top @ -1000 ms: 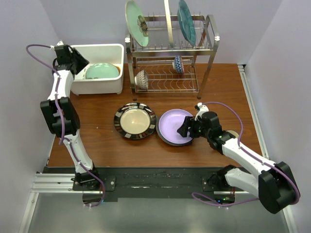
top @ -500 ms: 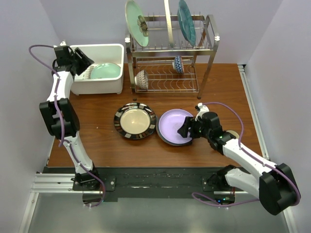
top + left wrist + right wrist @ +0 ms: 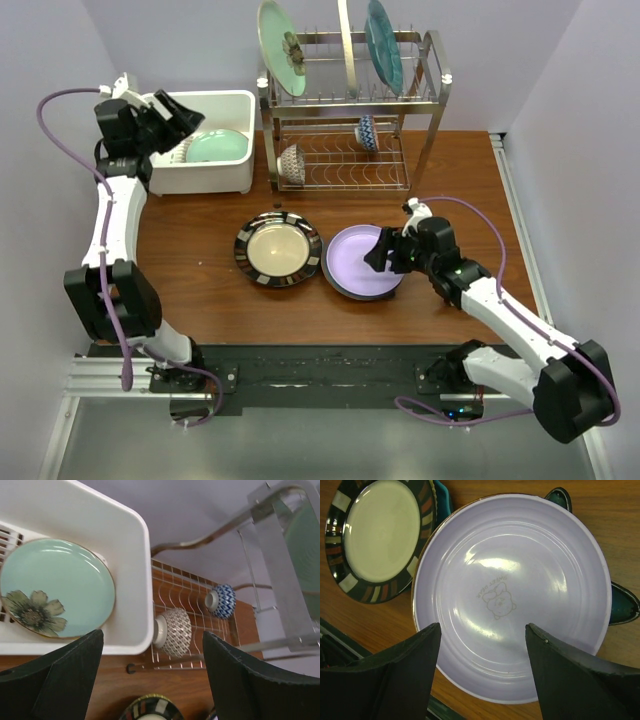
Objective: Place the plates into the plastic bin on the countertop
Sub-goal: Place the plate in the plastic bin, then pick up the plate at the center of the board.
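Note:
The white plastic bin (image 3: 203, 178) stands at the back left; it also shows in the left wrist view (image 3: 131, 565). A pale green plate with a flower motif (image 3: 216, 146) (image 3: 56, 587) lies inside it. My left gripper (image 3: 186, 124) (image 3: 152, 636) hovers open and empty above the bin's left end. A black-striped plate with a cream centre (image 3: 278, 249) (image 3: 380, 537) and a lavender plate (image 3: 355, 270) (image 3: 512, 590) lie side by side on the table. My right gripper (image 3: 378, 252) (image 3: 482, 626) is open just above the lavender plate. Dark blue points (image 3: 624, 605) stick out from under the lavender plate.
A two-tier steel dish rack (image 3: 432, 95) stands right of the bin. It holds a pale green flowered plate (image 3: 280, 45), a teal plate (image 3: 384, 45) and two small patterned bowls (image 3: 292, 163) (image 3: 367, 131). Walls close in on the left, right and back.
My left arm has swung outward to the left and its gripper has lifted off the pale green plate, which stays in the bin. My right gripper has risen a little over the lavender plate.

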`<state>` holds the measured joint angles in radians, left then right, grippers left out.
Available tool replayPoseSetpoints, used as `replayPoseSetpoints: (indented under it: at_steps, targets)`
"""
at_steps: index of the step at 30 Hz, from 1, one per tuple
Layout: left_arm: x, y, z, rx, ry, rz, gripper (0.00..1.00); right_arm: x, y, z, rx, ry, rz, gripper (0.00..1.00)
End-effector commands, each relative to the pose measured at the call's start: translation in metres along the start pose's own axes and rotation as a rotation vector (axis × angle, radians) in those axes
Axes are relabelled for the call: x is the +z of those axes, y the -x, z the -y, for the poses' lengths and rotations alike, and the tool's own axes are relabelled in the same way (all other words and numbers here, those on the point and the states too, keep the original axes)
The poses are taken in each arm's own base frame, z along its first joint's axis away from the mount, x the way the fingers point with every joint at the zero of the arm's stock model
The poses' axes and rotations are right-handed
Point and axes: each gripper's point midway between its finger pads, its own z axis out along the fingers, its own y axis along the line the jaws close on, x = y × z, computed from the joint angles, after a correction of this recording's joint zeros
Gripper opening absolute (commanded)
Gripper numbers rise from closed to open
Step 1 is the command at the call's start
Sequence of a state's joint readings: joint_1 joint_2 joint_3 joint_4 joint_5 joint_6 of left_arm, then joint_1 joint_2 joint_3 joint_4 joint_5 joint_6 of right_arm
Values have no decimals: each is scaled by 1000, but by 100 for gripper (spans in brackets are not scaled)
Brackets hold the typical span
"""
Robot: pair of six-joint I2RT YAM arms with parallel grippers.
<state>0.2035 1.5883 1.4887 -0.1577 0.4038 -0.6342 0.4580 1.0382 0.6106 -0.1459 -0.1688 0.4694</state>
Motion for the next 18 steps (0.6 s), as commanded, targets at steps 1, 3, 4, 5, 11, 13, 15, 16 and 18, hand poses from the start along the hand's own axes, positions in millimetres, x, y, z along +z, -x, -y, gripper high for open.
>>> replayPoseSetpoints:
  at_steps: [1,3,4,5,11,13,15,16,18]
  targets:
    - [-22,-30,45,80,-133,-48,85,-16,19,1,-18,-56,43,72]
    - [-27,-53,51,85,-149,-91,85,-21,20,10,-23,-111,51,72]
    - [-34,-58,59,98,-170,-95,85,-24,20,13,-20,-127,51,72]
    - [-36,-71,57,96,-175,-121,85,-26,17,16,-16,-148,43,72]
    - [-56,-113,71,133,-251,-228,84,-35,14,37,6,-272,42,71]
    - [-60,-126,73,143,-275,-266,82,-36,13,41,15,-296,45,71]
    - [-63,-144,83,155,-301,-317,82,-37,13,47,19,-325,49,71]
    - [-62,-152,85,167,-307,-337,81,-36,12,49,23,-335,43,71]
    - [-64,-168,93,179,-329,-384,81,-38,11,54,26,-363,42,71]
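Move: Ahead of the empty left hand's task lies the lavender plate, about 22 cm back, 44 cm to its right and 25 cm below it. The dark-rimmed plate lies some 18 cm back and 19 cm right of that hand; the bin's middle is about 5 cm ahead, 5 cm left and 20 cm below. From the right hand, the lavender plate's middle is roughly 1 cm ahead, 5 cm left and 6 cm below, with the dark-rimmed plate about 30 cm left and 4 cm ahead. Swinging out from over the bin, the left hand goes about 12 cm right and 9 cm back while sinking 5 cm, towards the lavender plate, turning some 20 degrees clockwise with its fingers still wide open. The right hand, open too, slides about 5 cm right from over the lavender plate to its right rim, rolling its left side down and turning slightly clockwise. ##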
